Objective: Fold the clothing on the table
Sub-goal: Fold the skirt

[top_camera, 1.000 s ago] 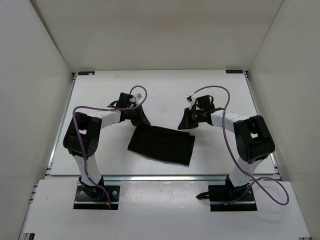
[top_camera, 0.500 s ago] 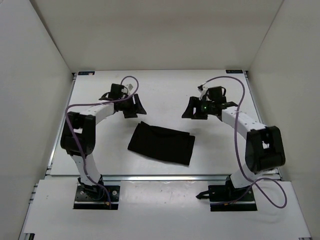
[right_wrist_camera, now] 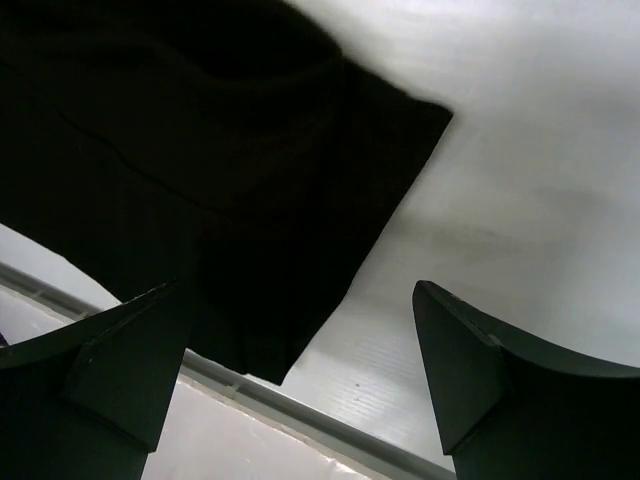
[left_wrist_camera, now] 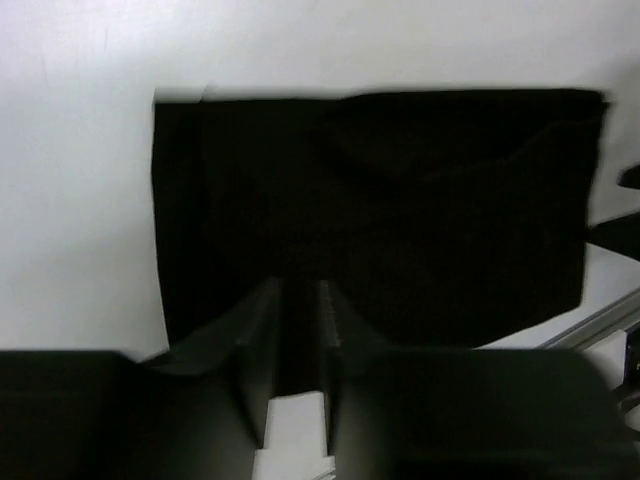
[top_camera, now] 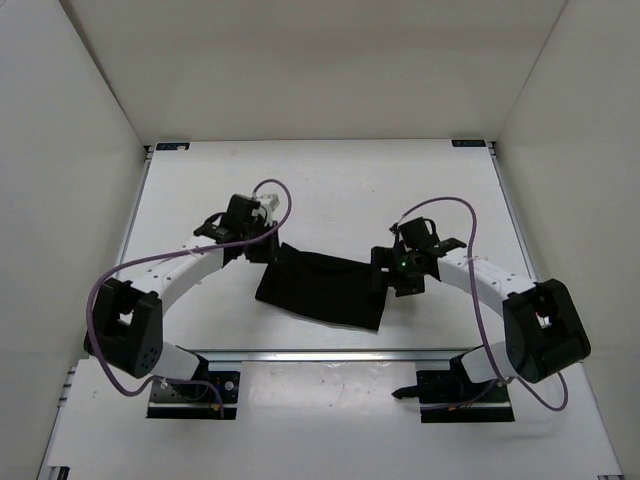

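The clothing (top_camera: 325, 290) is a black folded rectangle lying flat on the white table (top_camera: 330, 185). My left gripper (top_camera: 262, 245) is at its far left corner. In the left wrist view the clothing (left_wrist_camera: 380, 200) fills the middle, and the left gripper (left_wrist_camera: 298, 300) hangs over its near part with the jaws a narrow gap apart. My right gripper (top_camera: 392, 272) is at the clothing's right end. In the right wrist view the right gripper (right_wrist_camera: 300, 350) stands wide open, with a corner of the clothing (right_wrist_camera: 250, 200) showing between its fingers (right_wrist_camera: 470, 370).
A metal rail (top_camera: 330, 355) runs along the table's near edge, also seen as the rail (right_wrist_camera: 330, 420) just beyond the clothing's corner. White walls enclose the table on three sides. Purple cables loop off both arms.
Both grippers were shut at the clothing's far corners, let go and lifted away toward the back. They have now come to its left and right ends. The clothing has not moved.
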`<state>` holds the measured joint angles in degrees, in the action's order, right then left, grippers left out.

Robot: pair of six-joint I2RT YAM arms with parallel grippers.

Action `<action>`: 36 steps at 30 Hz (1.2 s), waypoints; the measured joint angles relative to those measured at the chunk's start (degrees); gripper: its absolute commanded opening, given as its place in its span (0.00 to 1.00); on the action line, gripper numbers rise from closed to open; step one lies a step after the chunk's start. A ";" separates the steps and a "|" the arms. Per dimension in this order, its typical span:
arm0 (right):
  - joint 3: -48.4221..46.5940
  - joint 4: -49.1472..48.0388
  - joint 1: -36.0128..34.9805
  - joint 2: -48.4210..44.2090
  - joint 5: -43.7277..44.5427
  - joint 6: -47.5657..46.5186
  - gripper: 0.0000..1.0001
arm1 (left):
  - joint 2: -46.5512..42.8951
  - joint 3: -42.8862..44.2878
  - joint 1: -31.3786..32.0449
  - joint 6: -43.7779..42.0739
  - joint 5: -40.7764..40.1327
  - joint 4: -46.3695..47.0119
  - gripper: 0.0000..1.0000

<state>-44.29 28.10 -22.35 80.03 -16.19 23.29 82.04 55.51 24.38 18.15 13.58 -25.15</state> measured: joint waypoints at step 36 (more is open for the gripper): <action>-0.83 -6.05 -2.25 8.07 1.49 3.85 0.00 | 2.69 -14.49 2.67 3.39 -6.73 4.70 0.00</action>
<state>-45.12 22.04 -24.60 88.09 -14.70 27.14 84.73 41.01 27.05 21.54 6.85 -20.45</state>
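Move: From the left hand, the skirt's left part lies about 6 cm back, 4 cm left and 9 cm down; the skirt's near left corner is some 8 cm back and 6 cm left, its far left corner 5 cm ahead and 1 cm right. The right hand's target, the skirt's right edge, lies about 3 cm left and 3 cm below, level fore and aft; the near right corner sits some 11 cm back and 4 cm left. The right fingers pinch the skirt's right edge: open at first, the hand eases down and left about 3 cm, shutting as it goes, then starts drawing right and slightly forward. Meanwhile the left hand drops some 9 cm, back and left, its half-open fingers shutting on the way down, and comes down with closed tips onto the skirt's left part, edging right at the last. ##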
